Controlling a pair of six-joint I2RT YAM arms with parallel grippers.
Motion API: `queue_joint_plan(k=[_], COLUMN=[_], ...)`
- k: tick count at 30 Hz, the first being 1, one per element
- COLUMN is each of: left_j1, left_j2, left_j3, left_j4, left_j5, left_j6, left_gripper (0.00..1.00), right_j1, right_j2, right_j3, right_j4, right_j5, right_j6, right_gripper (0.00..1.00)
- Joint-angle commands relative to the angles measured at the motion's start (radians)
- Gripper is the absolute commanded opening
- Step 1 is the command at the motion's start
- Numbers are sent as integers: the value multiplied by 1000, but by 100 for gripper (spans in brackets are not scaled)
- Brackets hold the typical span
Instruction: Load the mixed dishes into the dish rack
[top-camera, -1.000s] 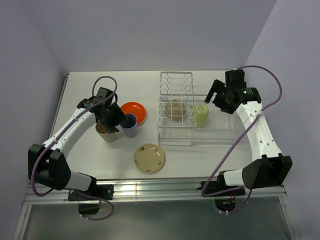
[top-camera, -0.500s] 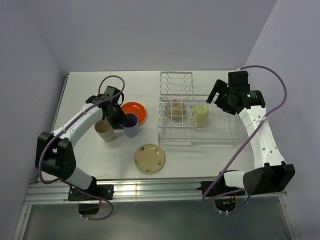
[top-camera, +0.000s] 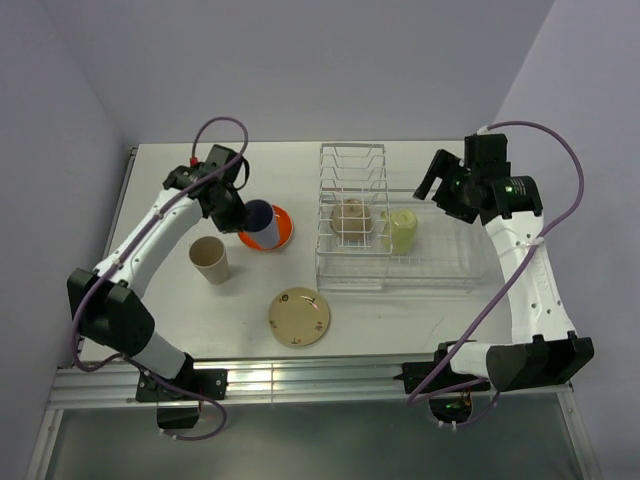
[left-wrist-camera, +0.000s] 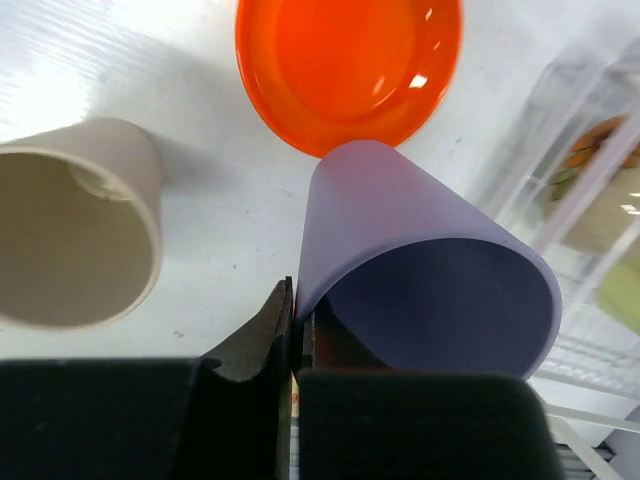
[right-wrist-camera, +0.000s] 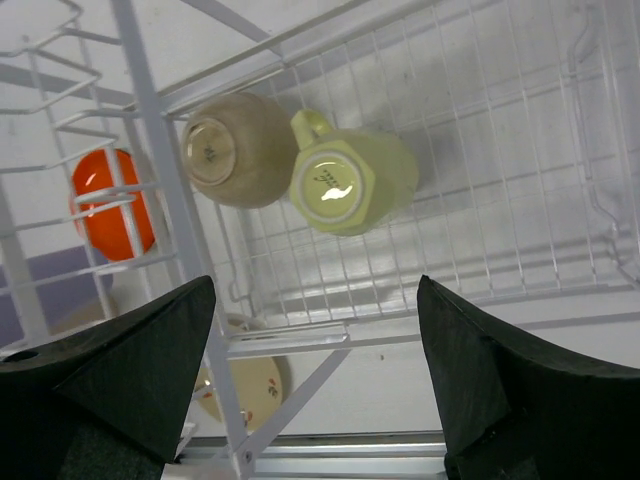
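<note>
My left gripper (top-camera: 241, 214) (left-wrist-camera: 294, 303) is shut on the rim of the lavender cup (top-camera: 262, 223) (left-wrist-camera: 420, 262), one finger inside and one outside. The cup hangs tilted over the near edge of the orange plate (top-camera: 276, 231) (left-wrist-camera: 350, 65). The tan cup (top-camera: 210, 260) (left-wrist-camera: 75, 235) stands upright to the left. The cream saucer (top-camera: 299, 316) (right-wrist-camera: 247, 385) lies near the front. In the dish rack (top-camera: 420, 268) (right-wrist-camera: 500, 150) an off-white bowl (top-camera: 351, 215) (right-wrist-camera: 235, 150) and a yellow-green cup (top-camera: 403, 230) (right-wrist-camera: 350, 180) sit upside down. My right gripper (top-camera: 433, 190) (right-wrist-camera: 315, 287) hovers open above the rack, holding nothing.
The rack's upright plate slots (top-camera: 352, 170) hold nothing. Purple cables loop over both arms. Walls close in at the left, back and right. The table's near edge has a metal rail (top-camera: 300, 378).
My left gripper closed on the lavender cup's rim and carried it back and up, away from the tan cup, over the orange plate. The right arm drifted slightly rightward, still open.
</note>
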Motion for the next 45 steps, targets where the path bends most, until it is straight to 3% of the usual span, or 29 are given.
queue_joint_plan(k=[1,5,10,14,16,17,18,19,20,22,29,32,45], left_j1=[23,49,110,115,117,115,115,115,115,113,112,110,84], left_j2=[-92,-140,-204,-269,-321,-341,-359,-391,-404,-419,-413,-421,-425], left_j3=[173,311,450,379,254,206,106,57,17,-59,-72,-104,-153], left_j4=[-160,-219,-157,50,283,383,595,702,798,998,1012,1101,1151], left_j5=[-86,-14,297,604,798,853,902,971,996,1034,1054,1056,1059], left_j6=[31,25,6,-116,-207,-322,-392,-456,-583,-675,-701,-752,-776], left_gripper=[0,0,0,0,0,0,0,0,0,0,0,0,0], right_j1=[-4,11,14,16,29,37,48,64,75,112,227,259,364], right_j2=[-27,4,10,8,-4,-25,-38,-48,-67,-77,-74,-62,-19], right_j3=[95,187,304,351,321,299,249,224,201,167,163,158,164], right_j4=[-35,-81,-89,5,94,219,289,350,463,535,672,698,943], right_j5=[-84,-223,-398,-633,-792,-835,-898,-922,-939,-949,-913,-907,-902], right_j6=[-12,-27,33,106,187,223,287,316,344,397,448,459,602], right_gripper=[89,88,87,87,87,87,87,87,87,87,87,87,87])
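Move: The left hand already holds the purple cup by its wall, clear of the table; the open right gripper waits about 40 cm to its right, level ahead and 10 cm higher. The orange plate is about 8 cm ahead, 6 right and 15 below the left hand; the beige cup 4 back, 7 left, 9 below. From the right hand the purple cup is some 36 cm left, 1 ahead and 14 below, the green mug 6 ahead, 4 left, 20 below. Straight up at first, then back and to the right, the left hand carries the purple cup some 30 cm higher, keeping its pinch on the wall while the wrist swings the fingers from pointing down to pointing right. The right hand, jaws still wide open, rises about 25 cm and goes about 20 cm left and 10 back, turning its fingers leftward to bring them close to the cup's base. ##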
